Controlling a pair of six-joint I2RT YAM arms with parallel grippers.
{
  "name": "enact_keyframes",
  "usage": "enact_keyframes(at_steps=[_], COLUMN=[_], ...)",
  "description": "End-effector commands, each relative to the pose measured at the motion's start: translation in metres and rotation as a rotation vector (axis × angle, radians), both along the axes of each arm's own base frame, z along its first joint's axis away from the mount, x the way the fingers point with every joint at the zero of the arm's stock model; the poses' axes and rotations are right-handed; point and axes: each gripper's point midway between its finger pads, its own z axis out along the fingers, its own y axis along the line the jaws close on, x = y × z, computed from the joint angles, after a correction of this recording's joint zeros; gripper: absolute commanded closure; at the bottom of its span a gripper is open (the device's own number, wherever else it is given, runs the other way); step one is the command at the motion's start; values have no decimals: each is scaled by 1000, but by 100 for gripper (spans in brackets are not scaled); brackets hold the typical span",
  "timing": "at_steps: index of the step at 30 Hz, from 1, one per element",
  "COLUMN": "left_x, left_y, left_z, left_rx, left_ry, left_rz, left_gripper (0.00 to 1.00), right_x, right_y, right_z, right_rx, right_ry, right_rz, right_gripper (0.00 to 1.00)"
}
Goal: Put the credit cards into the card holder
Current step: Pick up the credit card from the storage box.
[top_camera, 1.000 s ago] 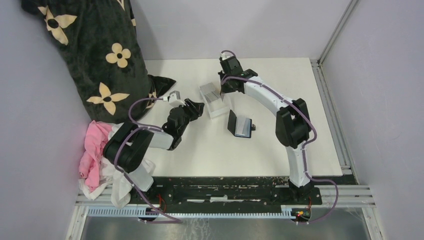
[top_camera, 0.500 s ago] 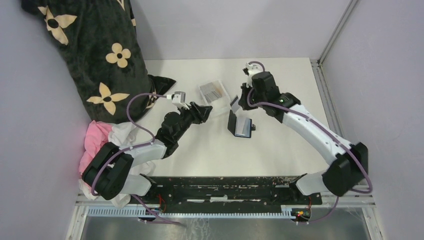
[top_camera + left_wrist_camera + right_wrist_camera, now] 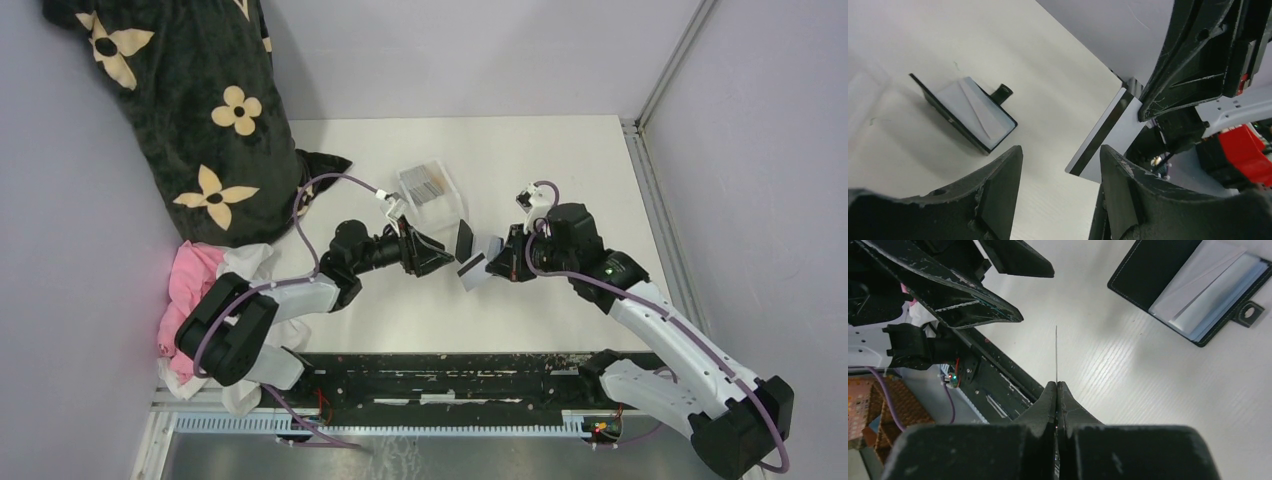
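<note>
My right gripper (image 3: 497,265) is shut on a grey credit card (image 3: 471,273) with a black stripe and holds it above the table, just near of the card holder. The right wrist view shows this card (image 3: 1056,352) edge-on, rising from the shut fingertips of that gripper (image 3: 1056,385). The card holder (image 3: 466,238) lies open, black with grey slots (image 3: 968,110), its snap tab out to one side (image 3: 1193,290). My left gripper (image 3: 432,256) is open, nothing in it, its tips facing the card (image 3: 1108,132). More credit cards (image 3: 425,183) lie in the clear tray.
The clear plastic tray (image 3: 447,203) sits behind the card holder. A black flowered blanket (image 3: 180,100) fills the back left, and pink and white cloth (image 3: 195,290) lies at the left edge. A black rail (image 3: 450,375) runs along the near edge.
The right arm swung from the tray toward the near side with a card in its jaws. The left gripper moved right toward the card and opened wider.
</note>
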Motion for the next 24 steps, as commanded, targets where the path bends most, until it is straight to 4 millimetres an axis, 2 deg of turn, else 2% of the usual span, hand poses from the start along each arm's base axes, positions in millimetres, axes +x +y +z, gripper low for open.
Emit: enact_keyframes(at_steps=[1,11,16,19,24], left_x=[-28,-42,-45,-47,-50], left_y=[-17,-26,-28,-29,-31], left_z=[23,21,22,23,20], left_rx=[-71,-115,-140,-147,-169], left_ry=[-17,55,68,75,100], left_rz=[-226,-373,-416,-436,-481], left_gripper=[34,35,41,49,76], right_x=[-9,-11,-7,-5,4], right_y=[12,19,25,25,22], right_z=[20,19,12,7,9], right_rx=[114,152,169,172,192], right_ry=[-6,32,66,87,96], right_rz=[41,66,84,85,67], right_gripper=[99,99,99,99,99])
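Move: The credit card is pinched in my right hand. From my open left hand, its middle is about 7 cm to the right and 4 cm back, roughly level. The card holder lies open on the table, about 9 cm right of my left hand, 3 cm ahead and some 15 cm below; the storage box is 15 cm ahead, equally low. From my right hand, the left fingers waiting for the card are about 10 cm left, 4 cm ahead and 2 cm lower. I bring my left hand back about 4 cm and right nearly 3 cm to the card's free end, turning it some 25 degrees clockwise, and late on draw its fingers in to about half their gap, one on each side of the card. Meanwhile my right hand keeps its pinch and feeds the card about 2 cm left towards them, tilting slightly. ##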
